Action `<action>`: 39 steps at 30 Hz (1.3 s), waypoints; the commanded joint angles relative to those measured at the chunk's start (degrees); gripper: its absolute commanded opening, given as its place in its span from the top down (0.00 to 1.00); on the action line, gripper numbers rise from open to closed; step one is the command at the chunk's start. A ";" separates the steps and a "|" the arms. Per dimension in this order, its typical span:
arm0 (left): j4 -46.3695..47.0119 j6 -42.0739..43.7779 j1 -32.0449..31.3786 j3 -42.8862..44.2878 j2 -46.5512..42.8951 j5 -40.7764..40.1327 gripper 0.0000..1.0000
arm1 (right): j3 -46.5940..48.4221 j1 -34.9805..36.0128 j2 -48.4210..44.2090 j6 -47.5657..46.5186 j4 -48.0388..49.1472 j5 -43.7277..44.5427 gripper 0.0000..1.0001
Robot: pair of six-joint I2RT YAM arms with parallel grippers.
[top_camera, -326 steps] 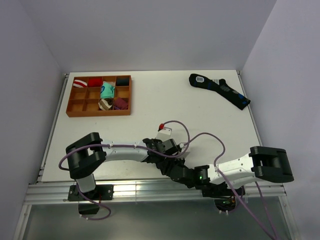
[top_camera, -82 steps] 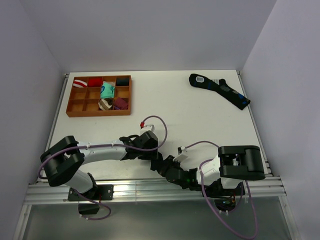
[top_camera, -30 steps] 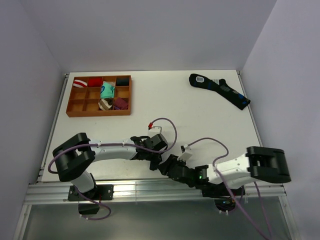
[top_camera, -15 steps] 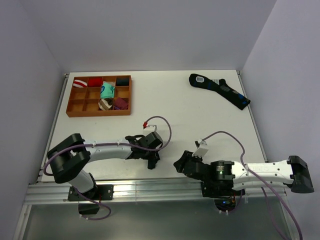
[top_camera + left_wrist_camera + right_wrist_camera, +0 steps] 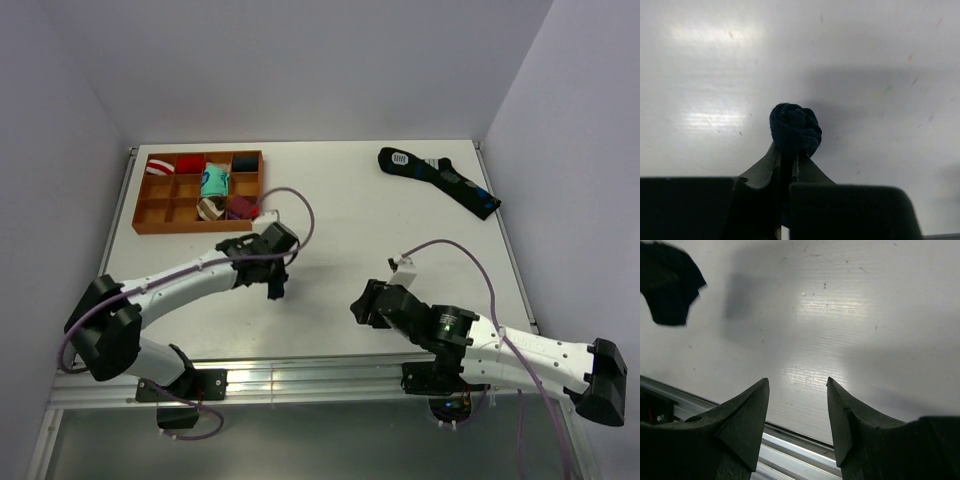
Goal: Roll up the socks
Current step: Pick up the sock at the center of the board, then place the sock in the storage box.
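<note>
The socks (image 5: 795, 129) are a tight dark navy ball, pinched at its lower end by my left gripper (image 5: 790, 156), which is shut on it and holds it just above the white table (image 5: 880, 65). Seen from above, my left gripper (image 5: 277, 284) hangs over the middle left of the table, and the ball blends with the black fingers. My right gripper (image 5: 360, 308) is well off to the right, open, with only bare table between its fingers (image 5: 751, 412). A dark shape (image 5: 667, 287) at the top left of the right wrist view is too unclear to name.
An orange compartment tray (image 5: 140, 216) with colourful sock bundles (image 5: 214, 183) stands at the back left. A long black sock with blue patches (image 5: 440, 180) lies at the back right. The table's metal front rail (image 5: 790, 450) runs just under the right gripper.
The left gripper has carried the sock ball away from the front edge, up and to the left. The right gripper has pulled off to the right, away from the ball, still open.
</note>
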 commanded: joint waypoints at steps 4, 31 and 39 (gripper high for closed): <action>-0.32 7.39 12.76 11.90 -3.86 -1.21 1.00 | 3.85 -9.72 3.45 -12.82 10.34 -15.13 0.43; 17.80 6.08 56.90 28.35 25.84 16.47 1.00 | 1.48 -21.95 18.31 -20.65 24.86 -29.93 0.45; 17.27 5.73 57.43 28.62 29.36 14.09 1.00 | 0.86 -22.04 18.48 -21.00 26.62 -30.28 0.46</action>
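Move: The rolled dark sock already hangs in the left hand's shut fingers. Its place is the empty front-row compartment, second from the left, about 26 cm ahead, 28 cm to the left and 6 cm below. The brown striped sock lies some 8 cm right of that compartment and level with it; the teal sock is about 9 cm farther out and 7 cm right of it. From the right hand, the compartment is roughly 36 cm ahead, 51 cm left and 7 cm below. The rolled sock, still pinched, is carried quickly by the left arm in an arc forward and left, climbing about 12 cm and sinking as much again over the box's empty second column, while the wrist turns some 40 degrees counter-clockwise. The empty right hand drifts about 5 cm forward and a little left over the bare board, fingers staying open. ##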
